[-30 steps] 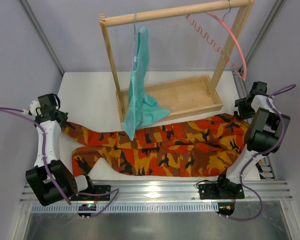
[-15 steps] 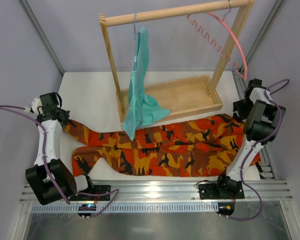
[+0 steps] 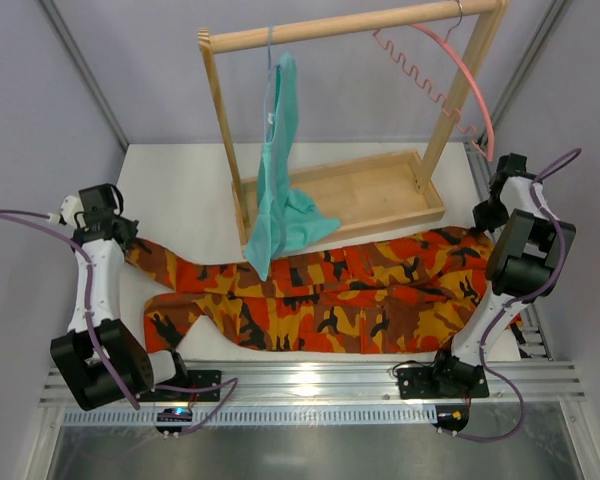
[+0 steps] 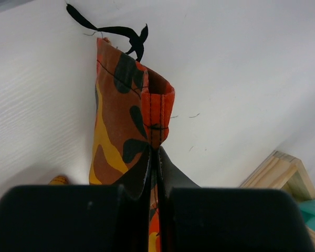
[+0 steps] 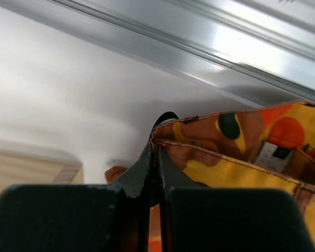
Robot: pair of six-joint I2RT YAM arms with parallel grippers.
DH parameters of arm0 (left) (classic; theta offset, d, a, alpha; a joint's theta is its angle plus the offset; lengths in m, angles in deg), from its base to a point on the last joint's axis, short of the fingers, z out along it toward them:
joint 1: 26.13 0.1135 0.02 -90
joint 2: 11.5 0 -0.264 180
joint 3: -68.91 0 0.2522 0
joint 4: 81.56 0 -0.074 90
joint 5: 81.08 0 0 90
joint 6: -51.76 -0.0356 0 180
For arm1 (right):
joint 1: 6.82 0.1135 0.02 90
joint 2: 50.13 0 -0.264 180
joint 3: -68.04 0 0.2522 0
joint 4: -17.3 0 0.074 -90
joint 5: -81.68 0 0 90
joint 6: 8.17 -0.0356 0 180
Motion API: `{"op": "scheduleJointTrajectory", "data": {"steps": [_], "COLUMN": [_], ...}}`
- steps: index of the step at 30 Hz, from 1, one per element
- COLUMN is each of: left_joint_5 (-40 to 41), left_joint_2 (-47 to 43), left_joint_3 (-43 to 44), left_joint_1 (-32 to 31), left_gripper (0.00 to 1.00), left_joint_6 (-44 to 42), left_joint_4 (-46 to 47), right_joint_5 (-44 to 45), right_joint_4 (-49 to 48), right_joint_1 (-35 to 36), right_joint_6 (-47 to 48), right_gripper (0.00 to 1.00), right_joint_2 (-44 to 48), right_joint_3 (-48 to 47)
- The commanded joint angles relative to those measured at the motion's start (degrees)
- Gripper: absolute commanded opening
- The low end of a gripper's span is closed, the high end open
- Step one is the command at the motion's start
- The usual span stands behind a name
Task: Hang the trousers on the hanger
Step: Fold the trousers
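The camouflage trousers (image 3: 330, 290) lie stretched across the white table, legs to the left and waist to the right. My left gripper (image 3: 120, 243) is shut on a leg hem of the trousers (image 4: 147, 110), which stands up between its fingers. At the far right my right gripper (image 3: 483, 222) is shut on the waistband edge of the trousers (image 5: 241, 147). The pink hanger (image 3: 450, 75) hangs by its metal hook from the right end of the wooden rail, above and behind the right gripper.
A wooden rack (image 3: 350, 120) with a tray base stands at the back of the table. A teal garment (image 3: 280, 170) hangs from its rail on a thin hanger and droops onto the trousers. An aluminium frame rail (image 5: 199, 42) runs close behind the right gripper.
The right gripper has closed on the waistband; one second ago it stood open. The left gripper stays shut on the leg hem and has barely moved.
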State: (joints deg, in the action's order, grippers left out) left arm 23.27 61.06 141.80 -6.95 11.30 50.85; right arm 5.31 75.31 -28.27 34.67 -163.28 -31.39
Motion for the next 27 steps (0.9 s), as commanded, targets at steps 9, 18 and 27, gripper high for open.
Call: {"op": "scheduleJointTrajectory", "data": {"steps": [9, 18, 27], "left_joint_5": [1.73, 6.12, 13.51], "left_joint_2": [-5.84, -10.06, -14.98], "left_joint_3": [4.32, 6.87, 7.49], "left_joint_1": [-0.11, -0.11, 1.03], "left_gripper": [0.01, 0.0, 0.01], "left_joint_6": [1.88, 0.83, -0.76], "left_joint_4": [-1.59, -5.37, -11.0], "right_joint_5": [5.01, 7.55, 8.26], "right_joint_4": [-2.15, 0.31, 1.63], "right_joint_1": [-0.17, -0.17, -1.66], "right_joint_6": [5.05, 6.81, 9.01], "right_gripper": [0.04, 0.04, 0.04], "right_joint_2": [18.83, 28.05, 37.28], "right_joint_3": [3.23, 2.61, 5.6]}}
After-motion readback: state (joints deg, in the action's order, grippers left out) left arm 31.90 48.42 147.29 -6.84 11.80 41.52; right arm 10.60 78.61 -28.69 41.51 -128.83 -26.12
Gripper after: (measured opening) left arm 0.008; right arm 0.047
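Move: Both hands already pinch the far side of the trousers, left at a leg hem and right at a waist corner. The near leg's hem lies about 18 cm back, 9 right and 14 below the left hand; the rack tray's near-left corner is about 28 cm right and 4 ahead. From the right hand, the near waist corner is some 22 cm back and 2 right; the tray's near-right corner is about 6 cm ahead and 9 left. Keeping their pinch on the trousers, both hands lift the far side, the right doing most: up about 19 cm in two surges with an easing between, drawing back roughly 6 cm as its wrist tilts the fingertips outward and to its left. The left rises about 8 cm, then also eases back towards its base, the wrist tilting slightly. ##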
